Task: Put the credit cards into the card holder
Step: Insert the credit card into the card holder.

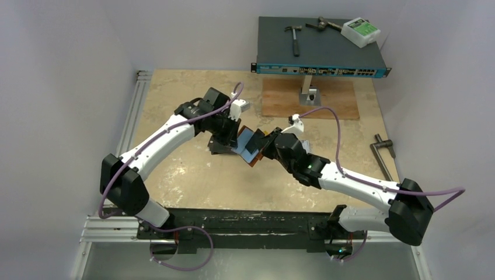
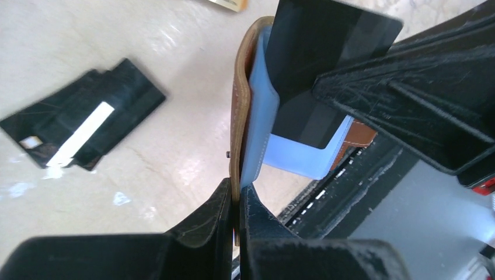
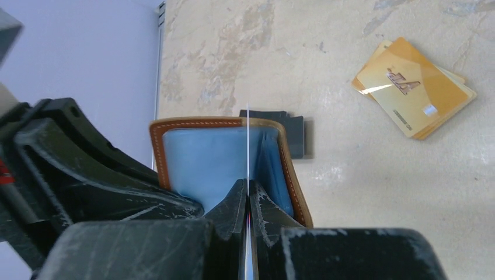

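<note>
The card holder (image 2: 239, 111), brown leather with a light blue inside, hangs open above the table. My left gripper (image 2: 239, 195) is shut on its leather edge. A black credit card (image 2: 327, 52) is held in front of the blue inside (image 2: 303, 154). My right gripper (image 3: 247, 186) is shut on that card, seen edge-on as a thin line (image 3: 248, 140) in front of the open holder (image 3: 201, 154). From above, both grippers meet at the holder (image 1: 252, 148) mid-table. More black cards (image 2: 82, 128) lie on the table, and a gold stack (image 3: 414, 87) lies apart.
A network switch (image 1: 321, 69) on a stand sits at the back, with hammers (image 1: 295, 36) and a white box (image 1: 360, 31) on top. A wooden board (image 1: 309, 99) lies under it. A metal tool (image 1: 382, 154) rests at the right edge.
</note>
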Available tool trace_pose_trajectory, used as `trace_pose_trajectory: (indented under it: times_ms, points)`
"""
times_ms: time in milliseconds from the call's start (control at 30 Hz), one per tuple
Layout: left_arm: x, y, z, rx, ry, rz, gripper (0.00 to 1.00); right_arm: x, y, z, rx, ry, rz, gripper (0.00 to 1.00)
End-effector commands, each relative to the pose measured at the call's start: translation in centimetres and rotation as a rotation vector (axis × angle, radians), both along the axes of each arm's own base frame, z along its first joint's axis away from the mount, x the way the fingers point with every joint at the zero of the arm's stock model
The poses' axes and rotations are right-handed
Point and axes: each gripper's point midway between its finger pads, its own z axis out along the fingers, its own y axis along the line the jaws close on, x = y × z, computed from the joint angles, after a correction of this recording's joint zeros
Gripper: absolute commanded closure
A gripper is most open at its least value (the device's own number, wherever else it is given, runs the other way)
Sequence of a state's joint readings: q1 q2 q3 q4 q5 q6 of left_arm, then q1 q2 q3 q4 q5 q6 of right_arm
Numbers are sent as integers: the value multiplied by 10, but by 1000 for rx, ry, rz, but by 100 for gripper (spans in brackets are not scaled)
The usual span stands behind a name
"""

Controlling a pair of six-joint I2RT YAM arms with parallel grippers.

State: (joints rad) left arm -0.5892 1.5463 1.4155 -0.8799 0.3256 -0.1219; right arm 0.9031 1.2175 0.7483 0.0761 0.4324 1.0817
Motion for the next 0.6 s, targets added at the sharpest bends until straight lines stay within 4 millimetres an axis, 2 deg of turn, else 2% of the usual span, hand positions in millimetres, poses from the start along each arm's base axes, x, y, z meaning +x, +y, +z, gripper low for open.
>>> trace_pose_trajectory:
  times_ms: [0,100,133,367,567]
  points:
    - [-16,-27,3,-205,66,-29,100,-13,-5,-4,19,8,27,100]
    - [-21,-31,-25,-203,168,3,100,-23,-11,-24,6,51,44,100]
    - [-22,-32,-33,-200,188,15,100,-28,-14,-37,-8,74,52,100]
    - [-25,-29,-75,-140,292,76,100,-56,-24,-104,-88,207,119,100]
    - [-30,-24,-107,-87,346,96,100,-62,-28,-129,-128,241,148,100]
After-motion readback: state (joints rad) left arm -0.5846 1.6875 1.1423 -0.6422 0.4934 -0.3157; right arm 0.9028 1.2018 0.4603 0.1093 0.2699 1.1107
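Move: The card holder, gripped open by my left hand, has its middle about 5 cm to the left of my right hand, roughly level fore-aft and 2 cm below. The black card in my right fingers sits about 8 cm to my left hand's right. On the table, 17 cm beneath my right hand, the gold cards lie some 4 cm ahead and 1 cm right; the black card pile lies 2 cm ahead and 4 cm left of my left hand. I bring both hands down together towards the table, still pinching the holder's flap in my left and the black card in my right. My left sinks about 10 cm, drifting 3 cm back and tipping its fingertips back some 20 degrees; my right sinks nearly 12 cm and draws 6 cm back, its fingers tipping down a little, keeping the card over the inner panel. ##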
